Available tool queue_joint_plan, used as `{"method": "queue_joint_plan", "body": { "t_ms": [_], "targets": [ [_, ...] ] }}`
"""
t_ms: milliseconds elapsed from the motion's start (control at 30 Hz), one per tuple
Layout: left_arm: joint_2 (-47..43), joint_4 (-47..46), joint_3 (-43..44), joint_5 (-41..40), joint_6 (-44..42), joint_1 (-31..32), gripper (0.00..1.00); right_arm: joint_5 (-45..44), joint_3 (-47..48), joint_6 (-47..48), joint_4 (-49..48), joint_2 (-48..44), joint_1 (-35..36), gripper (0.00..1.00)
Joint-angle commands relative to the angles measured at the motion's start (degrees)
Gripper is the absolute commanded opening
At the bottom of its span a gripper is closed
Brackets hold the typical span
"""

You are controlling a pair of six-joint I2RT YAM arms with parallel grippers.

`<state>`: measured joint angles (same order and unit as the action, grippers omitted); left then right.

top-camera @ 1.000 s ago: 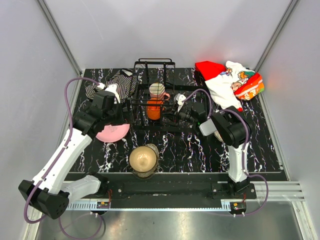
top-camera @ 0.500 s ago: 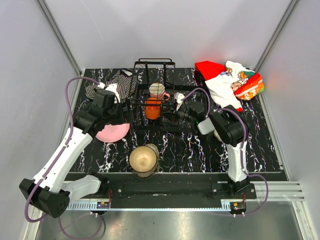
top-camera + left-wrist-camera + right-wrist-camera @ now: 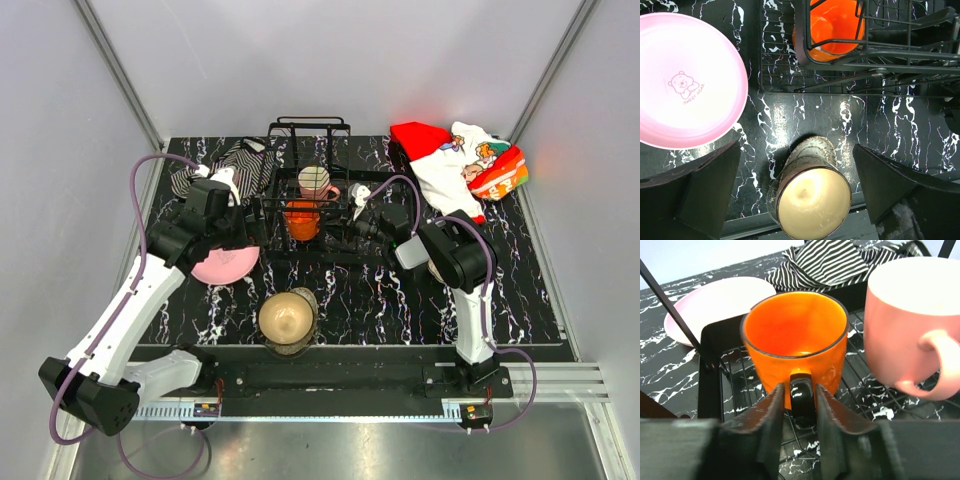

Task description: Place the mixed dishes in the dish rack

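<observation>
The small orange cup (image 3: 795, 340) stands upright on the floor of the black wire dish rack (image 3: 710, 385), next to the cream-pink mug (image 3: 910, 320). My right gripper (image 3: 800, 390) straddles the cup's black handle, open, with a thin gap on each side. From above, the cup (image 3: 302, 218) and the mug (image 3: 315, 183) sit inside the rack (image 3: 310, 130). My left gripper (image 3: 796, 145) hangs wide open, high over the table, holding nothing. Below it are the brownish bowl (image 3: 812, 205) and the pink round plate (image 3: 687, 85).
A striped black-white cloth (image 3: 225, 165) lies left of the rack. A red-white printed cloth (image 3: 455, 160) is bunched at the back right. The bowl (image 3: 287, 318) sits near the table's front edge, and the plate (image 3: 225, 266) lies under the left arm.
The right jaws have come slightly off the orange cup's handle, and the cup has shifted a little left in the rack. The left arm has barely moved.
</observation>
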<state>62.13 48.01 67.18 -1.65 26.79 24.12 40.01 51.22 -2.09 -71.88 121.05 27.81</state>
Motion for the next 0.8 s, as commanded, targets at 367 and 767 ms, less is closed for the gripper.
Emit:
{"method": "queue_joint_plan", "body": {
  "t_ms": [367,767],
  "targets": [
    [-0.34,-0.11,3.57,1.12,-0.86,-0.48,0.99,-4.32,-1.03,-1.16,-16.01,-1.34,0.58,0.54],
    [-3.06,-0.02,3.32,-0.18,-0.24,-0.56,0.99,-10.74,-9.56,-2.57,-16.45,-11.35,-0.3,0.69]
  ]
}}
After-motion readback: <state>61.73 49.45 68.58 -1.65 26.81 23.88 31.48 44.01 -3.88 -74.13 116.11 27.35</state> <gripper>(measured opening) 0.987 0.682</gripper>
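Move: The right fingers are around the black handle of the orange mug, which stands in the rack; the mug's middle is about 6 cm to this hand's left, 2 cm ahead and roughly level. The pink mug is some 10 cm ahead of the hand and 4 cm left, at similar height; the pink plate lies about 28 cm left, 6 cm back and 5 cm lower. From the left hand, the orange mug is about 10 cm right, 4 cm ahead and 13 cm below. Open the right gripper from about a third to two-thirds wide so both fingers come free of the orange mug's handle. Hold nearly in place while the fingers spread, then draw the hand away to the right by about 3 cm, turning it some 10 degrees clockwise as it leaves. ##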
